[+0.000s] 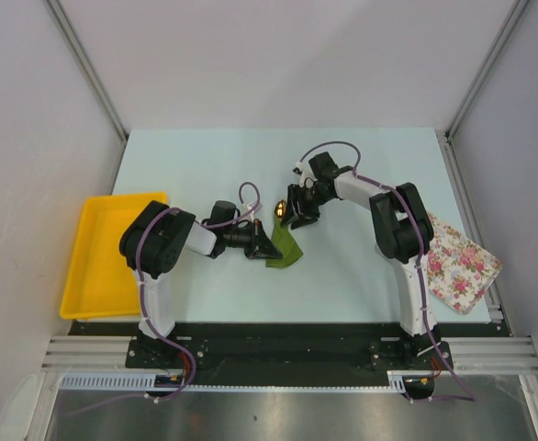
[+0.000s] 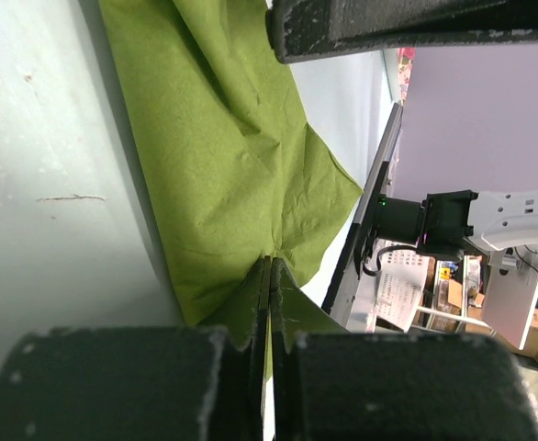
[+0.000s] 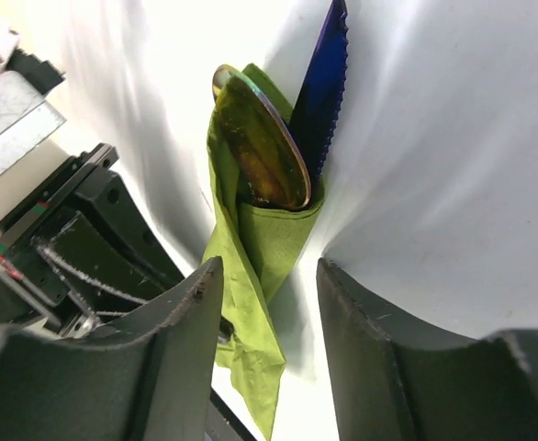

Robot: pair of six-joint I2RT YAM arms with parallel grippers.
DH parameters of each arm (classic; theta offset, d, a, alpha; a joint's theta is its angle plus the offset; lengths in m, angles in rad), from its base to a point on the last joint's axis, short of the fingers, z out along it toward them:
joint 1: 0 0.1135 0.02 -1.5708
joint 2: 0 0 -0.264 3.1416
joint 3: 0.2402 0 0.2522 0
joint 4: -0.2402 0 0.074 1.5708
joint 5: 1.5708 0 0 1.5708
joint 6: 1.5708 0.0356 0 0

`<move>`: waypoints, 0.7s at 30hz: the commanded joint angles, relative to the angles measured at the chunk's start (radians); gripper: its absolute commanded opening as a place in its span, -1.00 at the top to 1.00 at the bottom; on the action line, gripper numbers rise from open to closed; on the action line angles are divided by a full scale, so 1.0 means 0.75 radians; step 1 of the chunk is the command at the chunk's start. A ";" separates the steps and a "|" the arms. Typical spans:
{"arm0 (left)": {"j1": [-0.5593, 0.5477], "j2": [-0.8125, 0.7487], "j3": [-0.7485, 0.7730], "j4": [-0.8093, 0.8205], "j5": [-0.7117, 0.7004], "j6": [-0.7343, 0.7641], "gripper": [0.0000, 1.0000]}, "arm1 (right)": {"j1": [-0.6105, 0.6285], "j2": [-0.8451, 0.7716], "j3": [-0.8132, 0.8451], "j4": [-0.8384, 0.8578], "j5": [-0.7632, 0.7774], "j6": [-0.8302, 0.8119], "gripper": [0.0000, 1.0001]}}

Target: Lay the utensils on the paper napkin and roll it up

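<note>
The olive-green paper napkin (image 1: pixel 285 248) lies mid-table, folded around the utensils. In the right wrist view the napkin (image 3: pixel 262 266) wraps a gold oval spoon head (image 3: pixel 264 142) and a dark blue serrated knife (image 3: pixel 324 78), both poking out of its far end. My left gripper (image 1: pixel 267 246) is shut on the napkin's edge; its jaws (image 2: pixel 271 276) pinch a fold of the green sheet (image 2: pixel 223 156). My right gripper (image 1: pixel 297 217) is open, its fingers (image 3: pixel 182 322) standing on either side of the wrapped bundle without touching it. The spoon head (image 1: pixel 279 209) glints beside it.
A yellow tray (image 1: pixel 104 262) stands at the table's left edge. A white cloth with pink flowers (image 1: pixel 459 264) lies at the right edge. The left arm's gripper body (image 3: pixel 95 239) sits close to the left of the right gripper.
</note>
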 commanded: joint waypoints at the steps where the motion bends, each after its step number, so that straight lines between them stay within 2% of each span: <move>1: 0.024 0.056 -0.040 -0.096 -0.173 0.059 1.00 | 0.046 0.023 0.068 -0.074 0.172 -0.039 0.03; 5: 0.024 0.054 -0.040 -0.092 -0.171 0.061 1.00 | 0.067 0.068 0.078 -0.134 0.191 -0.055 0.17; 10: 0.024 0.050 -0.038 -0.087 -0.169 0.061 1.00 | 0.065 0.101 0.037 -0.115 0.164 -0.035 0.30; 12: 0.024 0.048 -0.038 -0.081 -0.167 0.059 1.00 | 0.059 0.127 0.033 -0.101 0.150 -0.019 0.42; 15: 0.024 0.042 -0.032 -0.077 -0.167 0.061 1.00 | 0.040 0.160 0.037 -0.085 0.113 0.006 0.69; 16: 0.024 0.035 -0.032 -0.079 -0.167 0.063 1.00 | 0.034 0.166 0.039 -0.081 0.101 0.014 0.90; 17: 0.024 0.031 -0.030 -0.075 -0.167 0.065 0.99 | 0.018 0.168 0.039 -0.064 0.085 0.024 1.00; 21: 0.024 -0.046 -0.010 -0.077 -0.157 0.096 0.94 | -0.009 0.130 0.013 0.015 -0.042 0.065 1.00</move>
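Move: Just below the open right fingers, some 2 cm down, 1 cm back and 1 cm to the left, lies the neck of the rolled paper napkin, right where the utensils stick out. From the right hand, the spoon bowl is about 4 cm ahead and 2 cm left, the knife roughly 6 cm straight ahead, and the napkin's near end some 10 cm back and 2 cm left. The left hand has that neck about 7 cm ahead, 3 cm to its right. Sinking about 1.5 cm onto the napkin roll, the right hand first slips slightly back and left, then goes mainly down while its half-open fingers close fully and pinch the green paper just on the robot's side of the spoon bowl. The left fingers stay shut on the lower part of the napkin and hold still. ##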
